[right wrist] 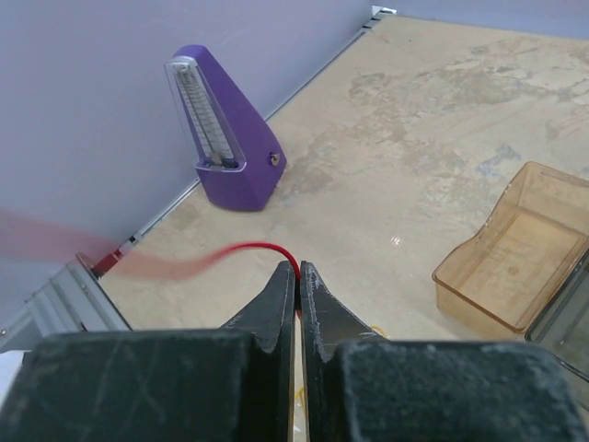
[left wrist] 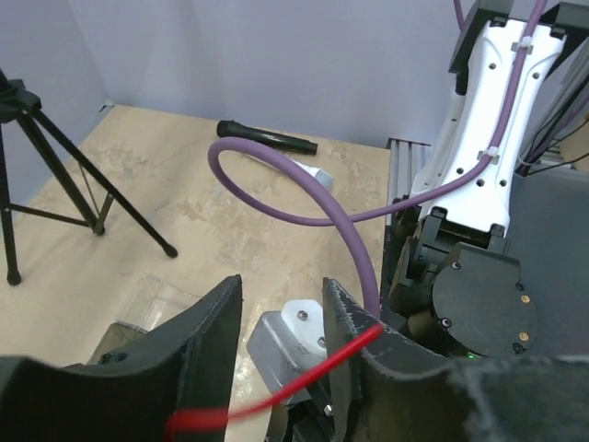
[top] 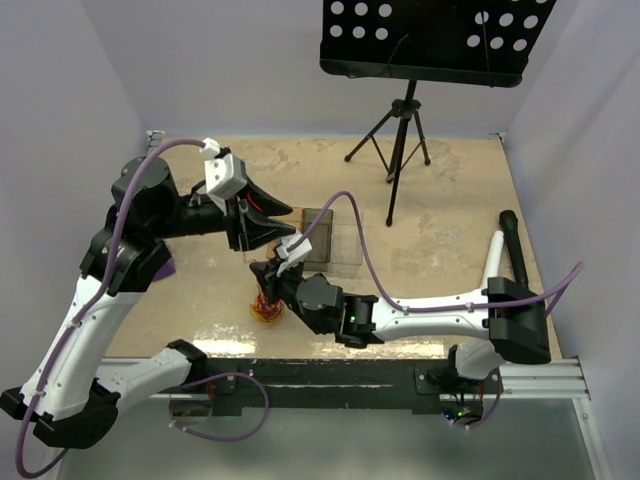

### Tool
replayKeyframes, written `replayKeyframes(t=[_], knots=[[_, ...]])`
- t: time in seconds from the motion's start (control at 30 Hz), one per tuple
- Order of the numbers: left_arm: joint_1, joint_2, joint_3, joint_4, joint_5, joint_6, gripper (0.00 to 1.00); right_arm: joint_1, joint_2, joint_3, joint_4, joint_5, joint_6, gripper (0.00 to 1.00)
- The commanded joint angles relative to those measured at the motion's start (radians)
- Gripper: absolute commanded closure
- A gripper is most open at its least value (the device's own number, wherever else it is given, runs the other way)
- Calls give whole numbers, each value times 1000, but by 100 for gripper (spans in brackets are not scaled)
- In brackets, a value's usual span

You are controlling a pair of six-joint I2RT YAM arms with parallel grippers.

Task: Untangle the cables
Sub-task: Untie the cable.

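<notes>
The cables [top: 267, 310] are a small tangle of yellow, orange and red wire on the table below the right wrist. One red cable [right wrist: 267, 247] rises out of it, and my right gripper [right wrist: 297, 268] is shut on this cable at its fingertips. That gripper [top: 260, 272] hangs well above the tangle. The same red cable [left wrist: 313, 370] runs slantwise across the fingers of my left gripper [left wrist: 282, 285], which stands open with a clear gap. It crosses that gap unpinched. In the top view the left gripper [top: 283, 226] is just behind the right one.
A clear plastic box [top: 330, 240] sits right of both grippers and looks amber in the right wrist view [right wrist: 515, 249]. A purple metronome [right wrist: 225, 138] stands by the left wall. A tripod music stand [top: 400, 130] is at the back. Two microphones [top: 512, 245] lie at the right.
</notes>
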Motion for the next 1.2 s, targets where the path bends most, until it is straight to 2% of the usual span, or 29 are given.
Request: replayKeyframes(t=[0.0,0.07,0.13,0.23,0.27,0.43,0.53,0.6,0.7,0.87,1.0,1.17], knots=[[1,-29,19,7,-123,-13,41,-4,-86,24,-17,21,20,100],[1,-40,-1,10,-214,1,23,-7,-145,-11,-31,30,40,100],[1,-43,-13,12,-316,3,15,-6,-215,-56,-51,37,60,100],[4,-51,-24,20,-371,9,11,-6,-287,-93,-104,38,100,100],[7,-55,-32,24,-383,7,0,-6,-309,-102,-118,37,114,100],[14,-66,-77,13,-395,15,0,-7,-384,-128,-173,40,144,100],[20,-74,-145,7,-369,84,0,-6,-423,-117,-204,55,151,100],[24,-82,-211,-16,-267,134,0,-7,-447,-110,-210,58,151,100],[24,-101,-338,-78,-20,274,0,-6,-461,-79,-230,60,148,100],[22,-172,-545,-57,128,401,0,-6,-444,-1,-285,79,145,100],[24,-167,-611,-1,123,377,0,-6,-430,76,-304,84,132,100],[24,-152,-659,195,77,212,0,-6,-394,162,-307,66,118,100]])
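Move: The cable tangle lies on the table some 42 cm below the left hand, about 6 cm to its left and 2 cm ahead, with the red strand drawn up from it. The right hand, already shut on that strand, has the tangle about 24 cm below, 2 cm to its left and 1 cm ahead. From the right hand the wooden tray is roughly 18 cm ahead and 2 cm right, the grey tray 18 cm ahead and 9 cm right, both about 23 cm below. The right hand keeps its pinch on the red strand and carries it up about 13 cm and right about 10 cm, first both together and then almost straight up, rolling some 15 degrees so that its left side rises. The left hand, its fingers already parting, opens wide and lets go of the strand, eases about 5 cm forward and 3 cm left while swinging counter-clockwise, then drops some 21 cm towards the tangle, drawing back 7 cm, turning back clockwise and tipping its rightward-pointing fingers downward, and ends open above the cables without touching them. ##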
